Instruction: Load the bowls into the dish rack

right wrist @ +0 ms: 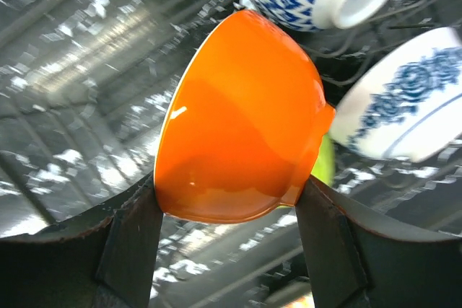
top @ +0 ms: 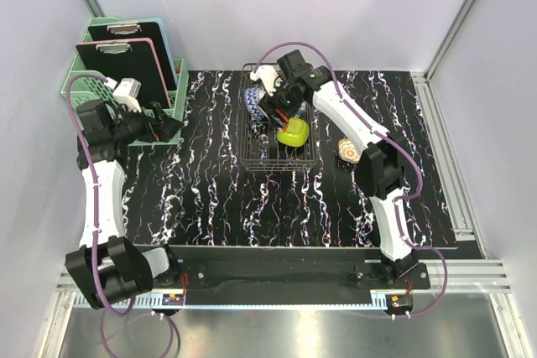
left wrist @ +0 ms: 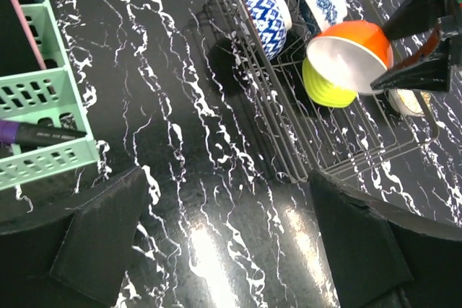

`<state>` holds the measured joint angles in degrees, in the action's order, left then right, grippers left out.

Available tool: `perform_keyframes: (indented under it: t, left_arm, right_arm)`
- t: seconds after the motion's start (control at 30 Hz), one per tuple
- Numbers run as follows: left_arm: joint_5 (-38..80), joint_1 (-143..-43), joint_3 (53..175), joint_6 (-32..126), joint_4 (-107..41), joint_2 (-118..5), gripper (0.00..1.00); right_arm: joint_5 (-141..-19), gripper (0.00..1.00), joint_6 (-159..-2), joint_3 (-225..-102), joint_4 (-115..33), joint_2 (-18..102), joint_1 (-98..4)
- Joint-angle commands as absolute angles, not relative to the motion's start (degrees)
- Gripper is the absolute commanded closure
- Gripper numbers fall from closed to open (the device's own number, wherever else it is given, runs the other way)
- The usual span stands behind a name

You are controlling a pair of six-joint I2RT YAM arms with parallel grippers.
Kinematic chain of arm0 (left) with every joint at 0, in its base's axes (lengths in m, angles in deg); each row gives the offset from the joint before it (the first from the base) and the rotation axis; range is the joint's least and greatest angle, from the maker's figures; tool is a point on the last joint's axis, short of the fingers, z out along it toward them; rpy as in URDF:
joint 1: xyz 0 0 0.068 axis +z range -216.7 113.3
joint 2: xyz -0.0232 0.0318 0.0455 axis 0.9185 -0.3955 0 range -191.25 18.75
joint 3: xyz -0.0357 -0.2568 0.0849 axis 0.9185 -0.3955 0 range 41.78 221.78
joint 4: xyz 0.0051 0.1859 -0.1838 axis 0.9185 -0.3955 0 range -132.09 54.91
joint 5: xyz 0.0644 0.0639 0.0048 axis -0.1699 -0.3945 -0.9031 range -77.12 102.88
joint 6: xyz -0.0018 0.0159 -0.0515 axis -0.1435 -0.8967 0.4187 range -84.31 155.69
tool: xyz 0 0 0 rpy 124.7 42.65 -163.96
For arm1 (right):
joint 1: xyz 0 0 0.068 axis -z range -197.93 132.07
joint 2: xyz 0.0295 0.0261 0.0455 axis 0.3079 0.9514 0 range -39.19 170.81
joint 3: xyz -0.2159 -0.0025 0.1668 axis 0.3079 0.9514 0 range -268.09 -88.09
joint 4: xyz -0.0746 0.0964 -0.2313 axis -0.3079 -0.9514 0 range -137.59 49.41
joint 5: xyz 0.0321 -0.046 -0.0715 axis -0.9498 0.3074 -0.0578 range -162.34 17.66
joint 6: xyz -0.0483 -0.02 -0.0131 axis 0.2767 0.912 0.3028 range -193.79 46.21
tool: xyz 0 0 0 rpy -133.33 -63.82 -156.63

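Observation:
My right gripper (top: 281, 111) is shut on the orange bowl (right wrist: 238, 120), holding it tilted above the dark wire dish rack (top: 252, 157). Just below it in the rack stands the lime green bowl (left wrist: 325, 88). Two white bowls with blue pattern (left wrist: 266, 11) (left wrist: 323, 3) stand on edge at the rack's far end. A cream-white bowl (top: 348, 150) lies on the table to the right of the rack. My left gripper (top: 172, 127) is open and empty, high over the table beside the mint basket, well left of the rack.
A mint green lattice basket (top: 84, 90) with two clipboards (top: 126, 56) stands at the back left, close to my left arm. White walls enclose the black marbled table (top: 218, 199).

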<state>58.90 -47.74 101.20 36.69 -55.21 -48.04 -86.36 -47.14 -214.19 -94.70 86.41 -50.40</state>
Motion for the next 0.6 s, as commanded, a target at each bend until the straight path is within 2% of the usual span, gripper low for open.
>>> perform_keyframes:
  t: [0.0,0.37,0.57]
  left_arm:
    - [61.57,-46.14,101.02,34.46,-55.13,-46.55,0.01]
    - [61.92,-44.65,99.52,34.29,-55.39,-45.76,0.01]
    - [62.45,-43.94,99.43,33.85,-55.39,-45.50,0.01]
  right_arm:
    - [-81.14,1.00,-35.85,-219.83,-96.04,86.93,-52.47]
    - [-77.18,1.00,-24.15,-216.24,-96.49,88.25,-58.97]
    - [-69.02,1.00,-17.66,-206.23,-86.57,86.50,-60.82]
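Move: The right hand holds the orange bowl over the rack; the free near-left part lies about 7 cm back, 6 cm left and 9 cm below. From this hand, the green bowl is 4 cm back and 4 cm right, the blue checkered bowl 4 cm ahead and 6 cm left, and the floral bowl 5 cm ahead and 4 cm right, all some 7 cm lower. That free part is roughly 24 cm right, 5 cm back and 19 cm below the left hand. Right hand keeps the orange bowl gripped, swings about 5 cm left and back, turning counter-clockwise, then starts down. ##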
